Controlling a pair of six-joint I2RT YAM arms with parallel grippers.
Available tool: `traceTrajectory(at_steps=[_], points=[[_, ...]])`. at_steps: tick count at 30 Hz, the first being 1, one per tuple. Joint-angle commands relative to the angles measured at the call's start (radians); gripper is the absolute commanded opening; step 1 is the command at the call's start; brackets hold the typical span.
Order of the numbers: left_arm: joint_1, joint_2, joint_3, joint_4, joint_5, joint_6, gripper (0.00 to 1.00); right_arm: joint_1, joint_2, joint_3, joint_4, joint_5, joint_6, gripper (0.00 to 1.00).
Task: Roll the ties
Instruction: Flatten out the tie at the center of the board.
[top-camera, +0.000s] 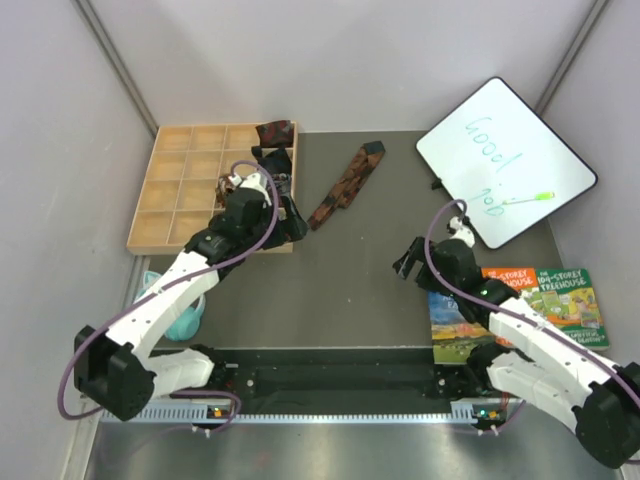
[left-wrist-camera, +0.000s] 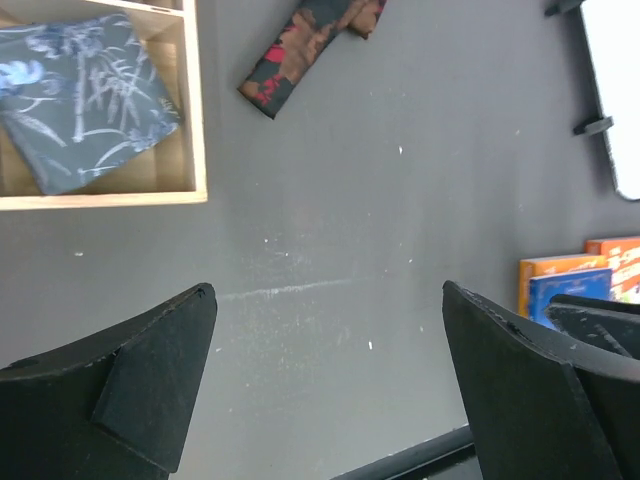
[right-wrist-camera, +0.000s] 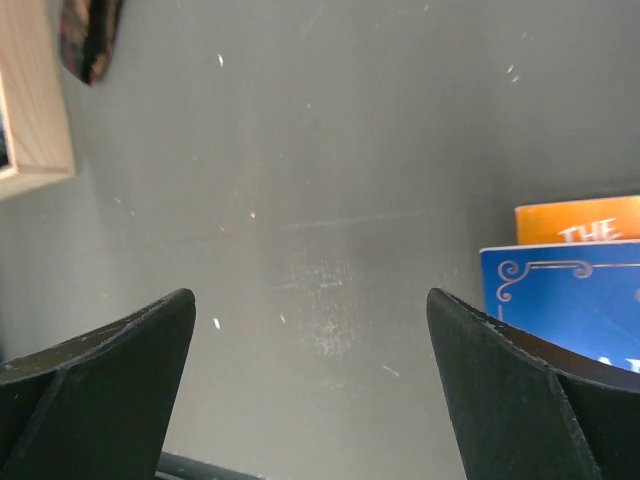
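Observation:
A long dark tie (top-camera: 346, 184) with rust-orange print lies flat on the dark table, right of the wooden tray (top-camera: 170, 215); its near end shows in the left wrist view (left-wrist-camera: 300, 45) and in the right wrist view (right-wrist-camera: 90, 35). A dark red rolled tie (top-camera: 275, 132) sits at the tray's back right corner. A grey-blue patterned tie (left-wrist-camera: 85, 95) lies in a tray compartment. My left gripper (top-camera: 292, 228) is open and empty by the tray's right edge, over bare table (left-wrist-camera: 330, 300). My right gripper (top-camera: 410, 262) is open and empty above the table (right-wrist-camera: 310, 305).
A whiteboard (top-camera: 505, 160) with green writing stands at the back right. Picture books (top-camera: 520, 305) lie at the right, beside my right arm, and show in both wrist views (left-wrist-camera: 580, 285) (right-wrist-camera: 570, 290). Teal headphones (top-camera: 185, 315) lie beneath my left arm, showing on both sides of it.

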Motion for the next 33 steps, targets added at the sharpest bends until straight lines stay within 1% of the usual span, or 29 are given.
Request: traceTrajectory(at_steps=[1, 4, 8, 11, 13, 16, 18, 21, 27, 29, 30, 32, 33], points=[[-0.045, 0.034, 0.076, 0.011, -0.08, 0.033, 0.99, 0.073, 0.029, -0.054, 0.147, 0.071, 0.011, 0.99], [-0.048, 0.061, 0.091, 0.04, -0.064, 0.056, 0.99, 0.117, 0.066, -0.085, 0.216, 0.104, -0.005, 0.99], [-0.057, 0.146, 0.137, 0.02, -0.048, 0.047, 0.99, 0.123, 0.094, -0.114, 0.262, 0.116, -0.003, 0.99], [-0.084, 0.198, 0.157, 0.015, -0.074, 0.02, 0.91, 0.126, 0.088, -0.125, 0.285, 0.139, -0.003, 0.99], [-0.098, 0.223, 0.166, 0.014, -0.09, -0.008, 0.84, 0.126, 0.086, -0.131, 0.291, 0.15, 0.0, 0.99], [-0.103, 0.278, 0.173, 0.046, -0.076, -0.065, 0.74, 0.125, 0.088, -0.14, 0.296, 0.154, 0.005, 0.99], [-0.107, 0.318, 0.179, 0.063, -0.08, -0.088, 0.71, 0.126, 0.088, -0.143, 0.296, 0.151, 0.001, 0.99], [-0.112, 0.359, 0.183, 0.066, -0.126, -0.17, 0.68, 0.126, 0.089, -0.146, 0.323, 0.139, -0.006, 0.99], [-0.12, 0.381, 0.137, 0.15, -0.29, -0.385, 0.65, 0.126, 0.091, -0.157, 0.359, 0.118, -0.028, 0.99], [-0.126, 0.394, 0.116, 0.19, -0.34, -0.471, 0.64, 0.126, 0.089, -0.16, 0.371, 0.113, -0.035, 0.99], [-0.13, 0.399, 0.085, 0.251, -0.346, -0.5, 0.63, 0.125, 0.089, -0.16, 0.372, 0.111, -0.037, 0.99], [-0.135, 0.425, 0.058, 0.3, -0.36, -0.584, 0.62, 0.125, 0.089, -0.165, 0.382, 0.104, -0.041, 0.99], [-0.143, 0.436, 0.047, 0.326, -0.363, -0.609, 0.58, 0.125, 0.091, -0.166, 0.386, 0.101, -0.041, 0.99]])
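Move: The folded tie's middle lies about 18 cm ahead of the left hand, 11 cm to its right and 18 cm below. The blue floral tie in the box is some 9 cm ahead and 5 cm left of the left hand; the wooden box's middle is 19 cm ahead and 22 cm left. From the right hand, the folded tie is about 24 cm ahead and 12 cm left. Left hand, fingers narrowing by a third, reaches some 10 cm down, forward and right towards the tie; right sinks. ##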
